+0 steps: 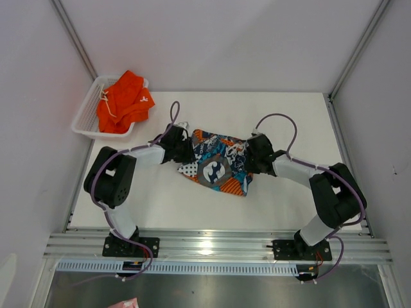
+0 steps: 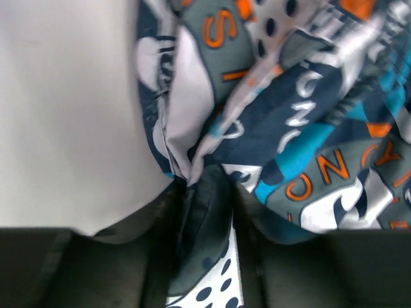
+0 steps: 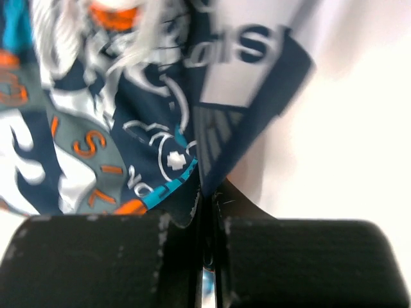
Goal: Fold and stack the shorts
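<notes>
The printed shorts point(image 1: 218, 165) lie rumpled in the middle of the white table, a blue, teal, orange and white pattern. My left gripper point(image 1: 184, 147) is at their left edge. In the left wrist view, my left gripper point(image 2: 205, 215) is closing on a bunched fold of the printed shorts point(image 2: 308, 128). My right gripper point(image 1: 255, 156) is at their right edge. Seen from the right wrist, my right gripper point(image 3: 207, 204) pinches a thin hem of the printed shorts point(image 3: 128, 128). The plain orange shorts point(image 1: 125, 101) sit heaped in the basket, far from both grippers.
A white mesh basket point(image 1: 85, 123) stands at the table's back left corner. Grey walls close in the table point(image 1: 302, 122) on three sides. A metal rail point(image 1: 218, 244) runs along the near edge by the arm bases.
</notes>
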You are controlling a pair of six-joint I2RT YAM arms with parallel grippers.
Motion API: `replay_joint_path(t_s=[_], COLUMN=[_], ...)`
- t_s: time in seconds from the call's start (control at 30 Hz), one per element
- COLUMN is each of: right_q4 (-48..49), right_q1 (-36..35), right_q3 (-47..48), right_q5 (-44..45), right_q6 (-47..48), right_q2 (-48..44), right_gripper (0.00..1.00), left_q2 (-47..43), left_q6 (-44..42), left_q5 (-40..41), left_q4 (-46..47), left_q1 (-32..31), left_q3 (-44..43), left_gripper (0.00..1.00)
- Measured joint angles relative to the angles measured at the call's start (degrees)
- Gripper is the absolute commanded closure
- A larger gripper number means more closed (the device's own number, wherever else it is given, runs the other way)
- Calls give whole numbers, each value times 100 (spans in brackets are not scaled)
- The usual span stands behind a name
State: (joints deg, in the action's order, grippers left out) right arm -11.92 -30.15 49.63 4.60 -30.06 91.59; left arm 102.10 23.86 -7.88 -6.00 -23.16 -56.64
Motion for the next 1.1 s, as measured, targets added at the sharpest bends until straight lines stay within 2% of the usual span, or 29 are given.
replay_joint_path(t_s=[0.1, 0.23, 0.5, 0.77, 0.9, 1.0, 1.1], right_q4=[-33, -136, -673, -981, -1051, -1117, -1082], right_q1=[385, 986, 1773, 2793, 3108, 3368, 3744], right_q3=[201, 424, 555, 835, 999, 949, 787], right_q5=[109, 337, 1480, 2986, 3823, 4221, 4428], right_q6=[76, 240, 485, 538, 514, 461, 431], right_q2=[138, 295, 306, 555, 822, 824, 785], right_gripper=[100, 100, 100, 100, 100, 100, 100], left_q2=[109, 518, 1526, 2920, 3390, 3823, 3963], left_q6=[238, 660, 1427, 2124, 2371, 2479, 2559], left_q5=[76, 214, 782, 994, 1029, 951, 922], left_q4=[203, 503, 743, 817, 1117, 1290, 1517], left_q1=[-304, -855, -2173, -3405, -3838, -4087, -4242], left_q3=[-9, -339, -1626, -3519, -4030, -4592, -4695], left_gripper=[81, 100, 100, 100, 100, 100, 100])
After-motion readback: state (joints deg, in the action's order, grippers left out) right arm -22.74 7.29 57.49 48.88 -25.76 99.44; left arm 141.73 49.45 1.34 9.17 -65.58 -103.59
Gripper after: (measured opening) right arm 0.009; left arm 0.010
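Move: Both grippers are low on opposite sides of the patterned shorts, the right already shut on them, the left still closing. The shorts' middle lies about 10 cm to the right and 3 cm back of the left hand, and 14 cm to the left and 1 cm back of the right. They are bound for the clear right end of the table, roughly 50 cm right and 7 cm back of the left hand, and 26 cm right and 4 cm back of the right. From the left hand, the basket with the orange shorts stands 32 cm left and 19 cm forward. The left fingers finish closing on the near-left edge of the patterned shorts as that hand starts away, then it sweeps some 40 cm right at almost constant low height, curving about 12 cm back and rolling and turning clockwise. Together with it the right hand keeps its shut grip and pulls about 35 cm right towards the table's right edge, first bowing some 5 cm forward and then coming back, rising about 2 cm, with its wrist rolling and turning clockwise some 50 degrees. ##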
